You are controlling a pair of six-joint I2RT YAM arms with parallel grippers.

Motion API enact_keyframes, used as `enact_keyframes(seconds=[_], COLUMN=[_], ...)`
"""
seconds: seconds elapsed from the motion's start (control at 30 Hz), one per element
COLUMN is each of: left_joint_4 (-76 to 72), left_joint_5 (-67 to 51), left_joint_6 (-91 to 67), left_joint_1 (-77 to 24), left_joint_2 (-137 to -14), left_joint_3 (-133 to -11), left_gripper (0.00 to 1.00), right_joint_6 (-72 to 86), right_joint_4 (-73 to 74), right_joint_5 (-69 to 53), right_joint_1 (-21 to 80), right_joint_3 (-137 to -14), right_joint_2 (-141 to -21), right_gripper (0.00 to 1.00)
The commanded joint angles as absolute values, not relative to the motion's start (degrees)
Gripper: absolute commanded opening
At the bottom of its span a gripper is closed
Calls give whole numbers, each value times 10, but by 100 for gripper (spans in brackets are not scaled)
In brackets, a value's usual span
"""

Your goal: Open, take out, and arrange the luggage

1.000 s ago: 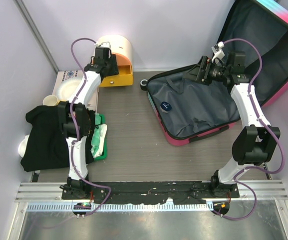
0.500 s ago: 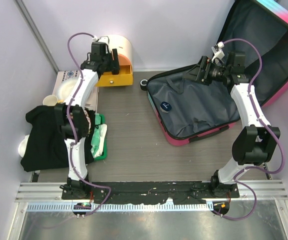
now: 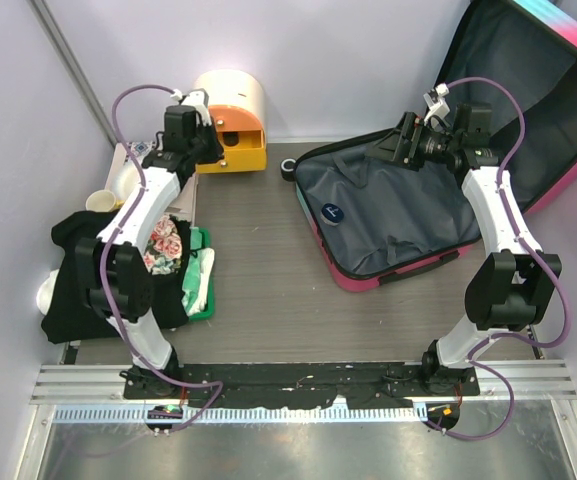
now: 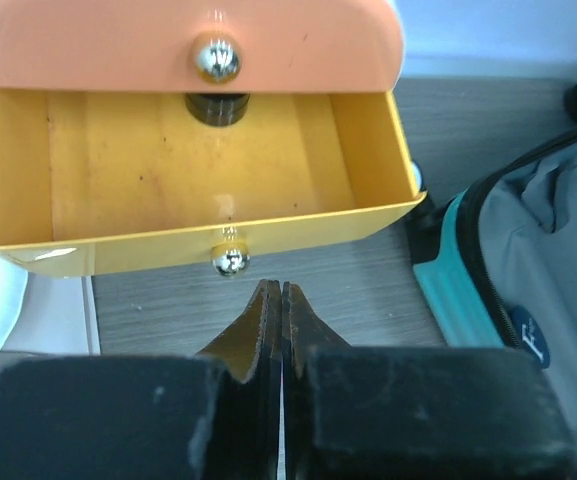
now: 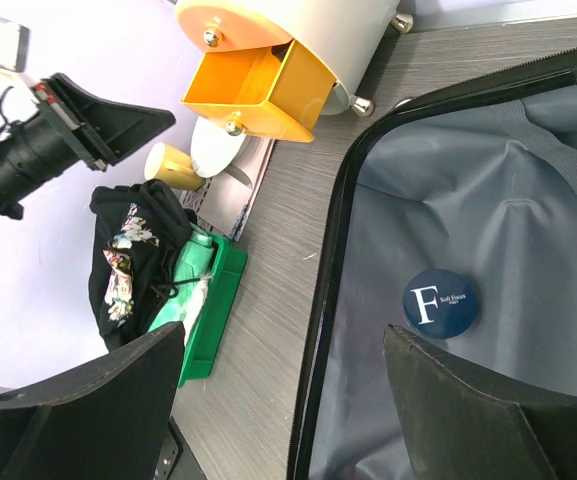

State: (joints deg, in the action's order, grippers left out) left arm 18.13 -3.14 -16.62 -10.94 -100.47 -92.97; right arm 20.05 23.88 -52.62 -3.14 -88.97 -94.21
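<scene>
The luggage (image 3: 398,215) lies open at the right, its grey lining up and its pink-and-turquoise lid (image 3: 553,90) leaning on the back wall. A dark blue round tin (image 3: 334,212) rests on the lining. My right gripper (image 3: 400,140) hovers open and empty over the far left corner of the base. In the right wrist view the gripper (image 5: 286,335) straddles the luggage's black zip edge (image 5: 333,300), with the tin (image 5: 440,302) just ahead. My left gripper (image 4: 276,292) is shut and empty, just short of the open yellow drawer's knob (image 4: 230,262).
The round cream-and-orange drawer box (image 3: 230,110) stands at the back left, its drawer (image 4: 198,170) pulled out with a dark round object at its back. A green tray (image 3: 200,285), black clothing (image 3: 93,270), a white plate (image 3: 138,180) and a cup (image 3: 99,201) crowd the left side. A black tape roll (image 3: 288,170) sits by the luggage.
My left arm has swung back to the left away from the drawer, and its jaws have gone from open to shut. The right arm has not moved.
</scene>
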Motion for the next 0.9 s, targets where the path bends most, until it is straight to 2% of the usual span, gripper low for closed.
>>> enact_keyframes(seconds=[0.0, 0.4, 0.63, 0.87], left_joint_4=[137, 64, -59, -36], left_joint_5=[-21, 12, 28, 28], left_joint_6=[-174, -186, -184, -207], left_joint_1=[-106, -94, -91, -84], left_joint_2=[-1036, -1150, -1178, -1218], left_joint_3=[-918, -1008, -998, -1056], left_gripper=[0, 0, 4, 7], right_joint_6=[208, 205, 199, 196], right_joint_4=[216, 215, 218, 220], right_joint_5=[-540, -536, -531, -533], right_joint_1=[-34, -34, -40, -41], right_joint_3=[-896, -882, -868, -865], right_joint_2=[-929, -912, -904, -904], right_gripper=[86, 86, 86, 86])
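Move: The open yellow drawer's front knob is about 3 cm ahead of the left fingertips, 1 cm to their left and 8 cm below. Beyond it, the dark cylinder in the drawer lies roughly 9 cm ahead, 1 cm left and 8 cm down, and the orange front's knob some 8 cm ahead, 1 cm left and 2 cm below. From the right hand, the yellow knob is about 11 cm ahead, 36 cm left and 13 cm lower. The yellow drawer's front is pushed home by the tips of the left hand's shut fingers. They first sink about 7 cm while edging forward, to get in front of the open drawer, then travel level and forward to nearly 11 cm in all, up against the front just below the orange knob. The wrist turns slightly counter-clockwise and its tips lift a little on the way. ##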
